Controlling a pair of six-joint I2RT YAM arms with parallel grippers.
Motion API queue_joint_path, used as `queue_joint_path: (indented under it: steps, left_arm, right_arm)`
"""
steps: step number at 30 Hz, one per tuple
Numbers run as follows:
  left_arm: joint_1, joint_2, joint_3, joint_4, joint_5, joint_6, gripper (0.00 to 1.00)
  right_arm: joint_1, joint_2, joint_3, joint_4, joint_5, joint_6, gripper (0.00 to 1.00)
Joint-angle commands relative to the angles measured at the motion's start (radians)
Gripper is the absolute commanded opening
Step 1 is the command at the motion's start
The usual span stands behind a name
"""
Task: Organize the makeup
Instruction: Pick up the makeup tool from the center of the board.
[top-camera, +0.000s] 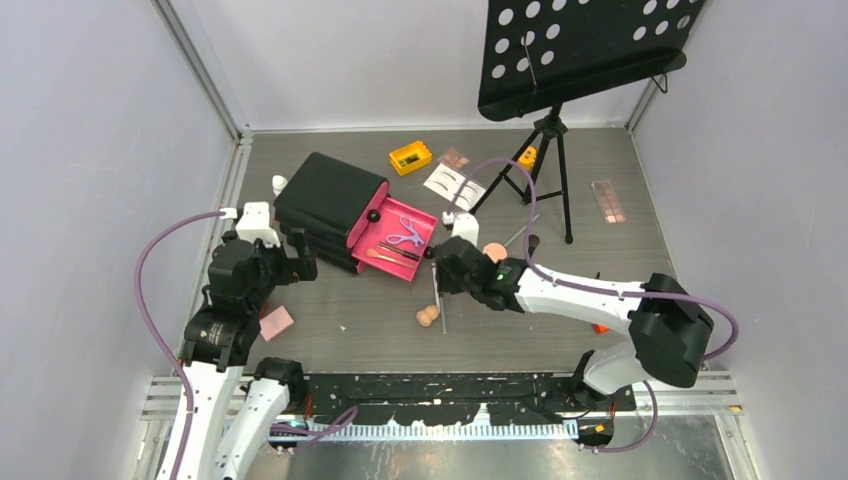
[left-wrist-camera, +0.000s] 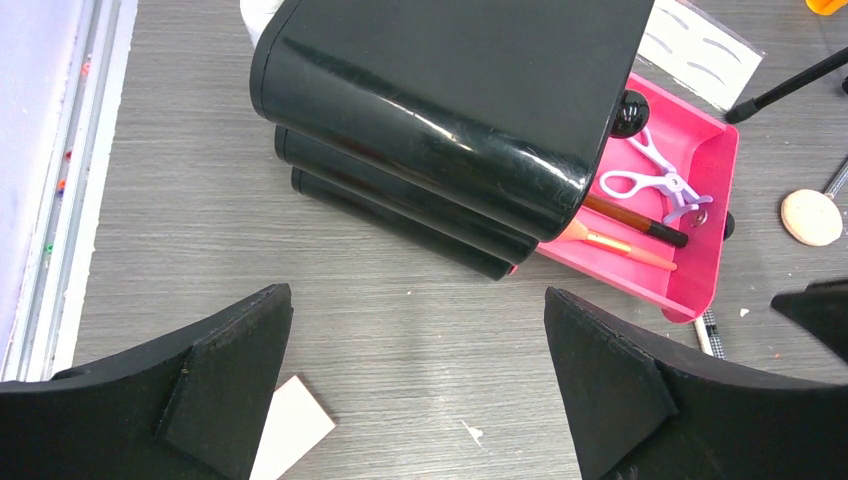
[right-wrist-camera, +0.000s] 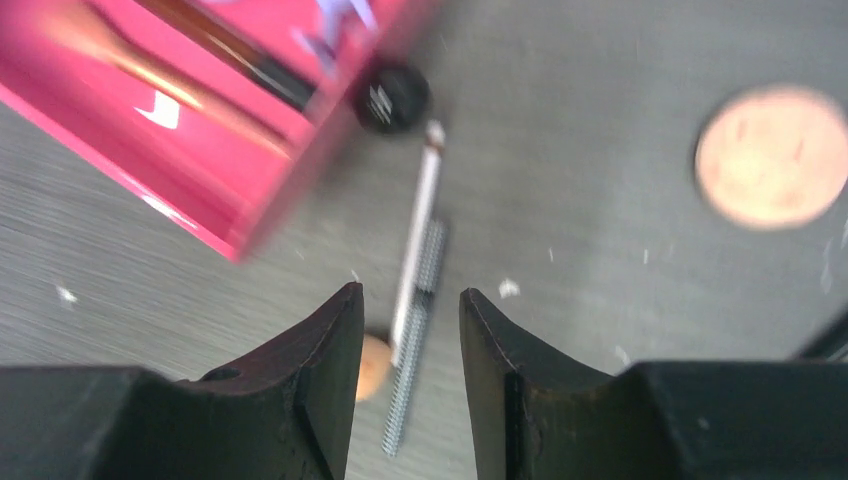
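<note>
A thin white stick (right-wrist-camera: 418, 225) and a silver spiral wand (right-wrist-camera: 410, 370) lie on the table right below my right gripper (right-wrist-camera: 410, 295). Its jaws are open and straddle them without touching. A peach sponge (right-wrist-camera: 373, 365) peeks out beside its left finger. In the open pink drawer (top-camera: 392, 238) lie lilac scissors (left-wrist-camera: 655, 178) and two brushes (left-wrist-camera: 630, 222). My left gripper (left-wrist-camera: 418, 295) hangs wide open and empty in front of the black chest (left-wrist-camera: 440, 110). A round peach puff (top-camera: 494, 250) lies right of the drawer.
A pink card (top-camera: 276, 322) lies by the left arm. Behind the chest stands a white bottle (top-camera: 279, 185). Farther back are a yellow block (top-camera: 410, 157), the eyebrow card (top-camera: 455, 185) and brown palettes (top-camera: 607, 200). The black music stand's tripod (top-camera: 545, 160) is at the back right.
</note>
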Motion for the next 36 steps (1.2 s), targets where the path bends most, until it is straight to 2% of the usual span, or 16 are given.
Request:
queue_joint_path:
  steps: [1, 11, 17, 26, 36]
  left_arm:
    - [0.009, 0.004, -0.001, 0.045, 0.017, -0.006, 1.00]
    - [0.009, 0.007, -0.002, 0.044, 0.021, -0.006, 1.00]
    - [0.009, 0.007, -0.002, 0.044, 0.022, -0.006, 1.00]
    - [0.009, 0.007, -0.003, 0.045, 0.024, -0.006, 1.00]
    - [0.009, 0.007, -0.003, 0.045, 0.025, -0.006, 1.00]
  right_arm:
    - [0.024, -0.009, -0.110, 0.004, 0.004, 0.254, 0.45]
    - [0.028, 0.067, -0.122, 0.064, -0.053, 0.278, 0.44]
    - [0.028, 0.120, -0.106, 0.055, -0.054, 0.278, 0.37]
    - [0.028, 0.198, -0.088, 0.067, -0.074, 0.279, 0.33]
    - [0.051, 0.203, -0.021, -0.125, 0.081, 0.227, 0.06]
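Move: The patterned makeup tool lies on the board almost under the right hand, about 5 cm back and 10 cm below. From that hand, the white pen is about 1 cm back and 1 cm left, and the peach sponge is 7 cm back and 3 cm left. The open drawer's middle is some 9 cm ahead and 9 cm left. The same tool lies about 26 cm to the right of the left hand, 3 cm back and 22 cm below. Onto the patterned tool the right hand sinks about 10 cm, drawing back some 4 cm. It swings slightly right and then left again, and tips about 15 degrees more steeply down. Settled low over the tool, the half-open fingers close across its shaft near the black band and begin to pinch it. ##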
